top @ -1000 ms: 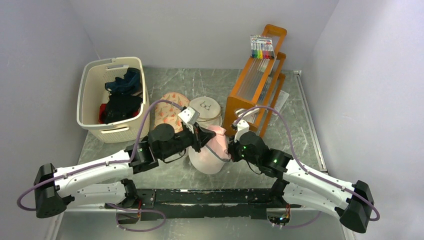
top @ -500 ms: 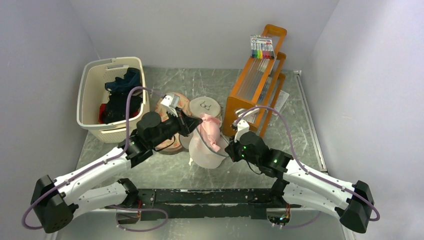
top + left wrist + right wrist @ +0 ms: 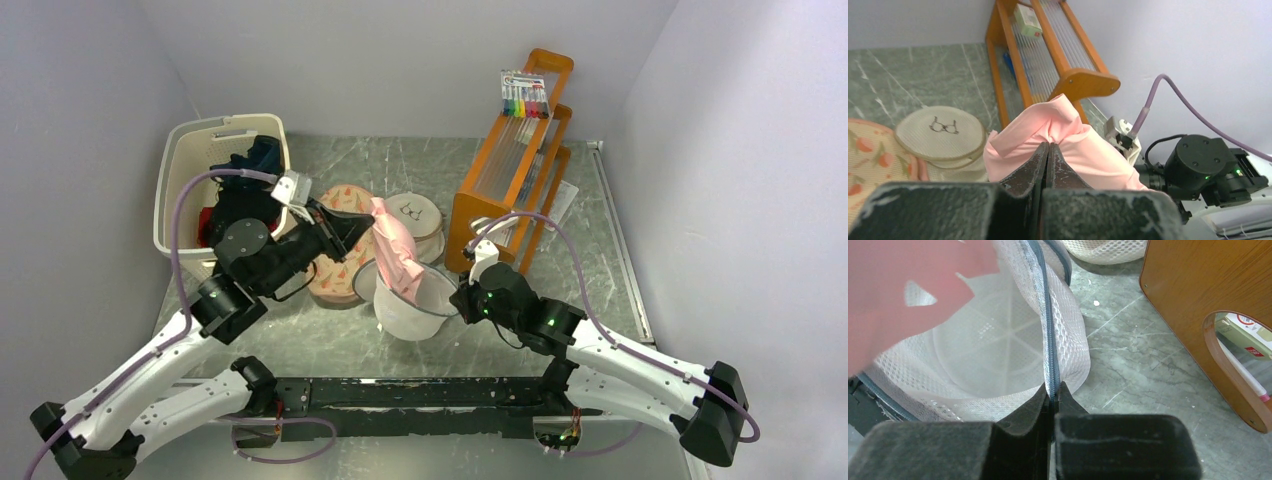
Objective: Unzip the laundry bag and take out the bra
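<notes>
The white mesh laundry bag [image 3: 410, 310] stands unzipped on the table, its inside [image 3: 988, 355] showing bare. My right gripper [image 3: 462, 300] is shut on its grey zipper rim [image 3: 1049, 330] at the bag's right side. The pink bra [image 3: 393, 248] hangs above the bag's left rim, its lower end still inside the bag. My left gripper [image 3: 366, 222] is shut on the bra's top edge, and in the left wrist view the pink bra [image 3: 1088, 145] bunches at the closed fingertips [image 3: 1047, 146]. A blurred pink piece of the bra [image 3: 893, 295] fills the upper left of the right wrist view.
A peach patterned bag [image 3: 338, 270] and a beige round bag with a glasses print [image 3: 415, 215] lie behind the laundry bag. A cream basket [image 3: 180, 195] of dark clothes stands at the back left. An orange wooden rack [image 3: 515, 170] stands at the back right.
My left arm has risen and swung back to the left, drawing the pink bra up out of the laundry bag. The right gripper has held still on the rim.
</notes>
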Motion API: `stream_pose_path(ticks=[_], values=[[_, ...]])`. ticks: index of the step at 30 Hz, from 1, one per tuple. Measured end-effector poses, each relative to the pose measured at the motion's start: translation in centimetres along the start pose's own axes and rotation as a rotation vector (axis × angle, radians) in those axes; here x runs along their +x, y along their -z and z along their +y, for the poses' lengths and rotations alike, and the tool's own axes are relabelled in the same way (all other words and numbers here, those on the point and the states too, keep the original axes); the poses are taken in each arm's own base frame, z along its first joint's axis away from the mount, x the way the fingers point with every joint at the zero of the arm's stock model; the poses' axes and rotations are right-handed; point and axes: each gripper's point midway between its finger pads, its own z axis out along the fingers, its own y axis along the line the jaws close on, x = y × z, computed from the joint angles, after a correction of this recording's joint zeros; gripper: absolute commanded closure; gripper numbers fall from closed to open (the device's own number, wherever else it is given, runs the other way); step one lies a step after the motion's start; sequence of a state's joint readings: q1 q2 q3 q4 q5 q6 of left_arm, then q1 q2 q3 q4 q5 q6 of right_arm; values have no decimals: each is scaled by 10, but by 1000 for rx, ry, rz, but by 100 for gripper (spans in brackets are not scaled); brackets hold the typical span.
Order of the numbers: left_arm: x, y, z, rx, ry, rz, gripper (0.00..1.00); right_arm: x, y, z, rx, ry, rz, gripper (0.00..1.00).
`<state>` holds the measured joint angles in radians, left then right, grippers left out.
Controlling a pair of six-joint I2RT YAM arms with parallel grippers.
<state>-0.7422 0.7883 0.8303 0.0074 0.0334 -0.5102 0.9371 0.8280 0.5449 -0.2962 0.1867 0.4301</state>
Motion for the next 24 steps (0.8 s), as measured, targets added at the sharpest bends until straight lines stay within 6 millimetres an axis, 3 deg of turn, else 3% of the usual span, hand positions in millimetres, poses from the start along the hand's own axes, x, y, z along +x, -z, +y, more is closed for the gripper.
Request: stream_pose_path(ticks=[7,14,24], values=[[-46,20,3,-108,-85,-56,93,1,-1,0,-1,1,6,100],[-83,34,28,-326,-182,-66,93,2,-1,0,0,1,8,100],[-149,12,62,-661,-420,-63,93,3,-2,0,1,2,12,100]])
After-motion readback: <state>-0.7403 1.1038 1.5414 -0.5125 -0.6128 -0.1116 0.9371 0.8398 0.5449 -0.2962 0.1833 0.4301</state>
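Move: The left gripper holds the pink bra high above the open laundry bag, whose middle is about 8 cm back, 7 cm to the right and 28 cm below. The laundry basket lies some 35 cm to its left, 18 cm ahead and 24 cm below. The peach patterned bag is 12 cm ahead, 10 cm left, 33 cm below. From the right gripper, the laundry basket is about 52 cm left, 23 cm ahead and nearly level; the laundry bag is 10 cm left, 3 cm back, 6 cm below. Keep the bra pinched and carry the left gripper up and to the left about 10 cm each, swinging forward by 7 cm in the second half, away from the laundry bag and towards the basket. Turn the wrist some 35 degrees counter-clockwise, letting its left side rise. Hold the right gripper still on the bag's zippered rim. ##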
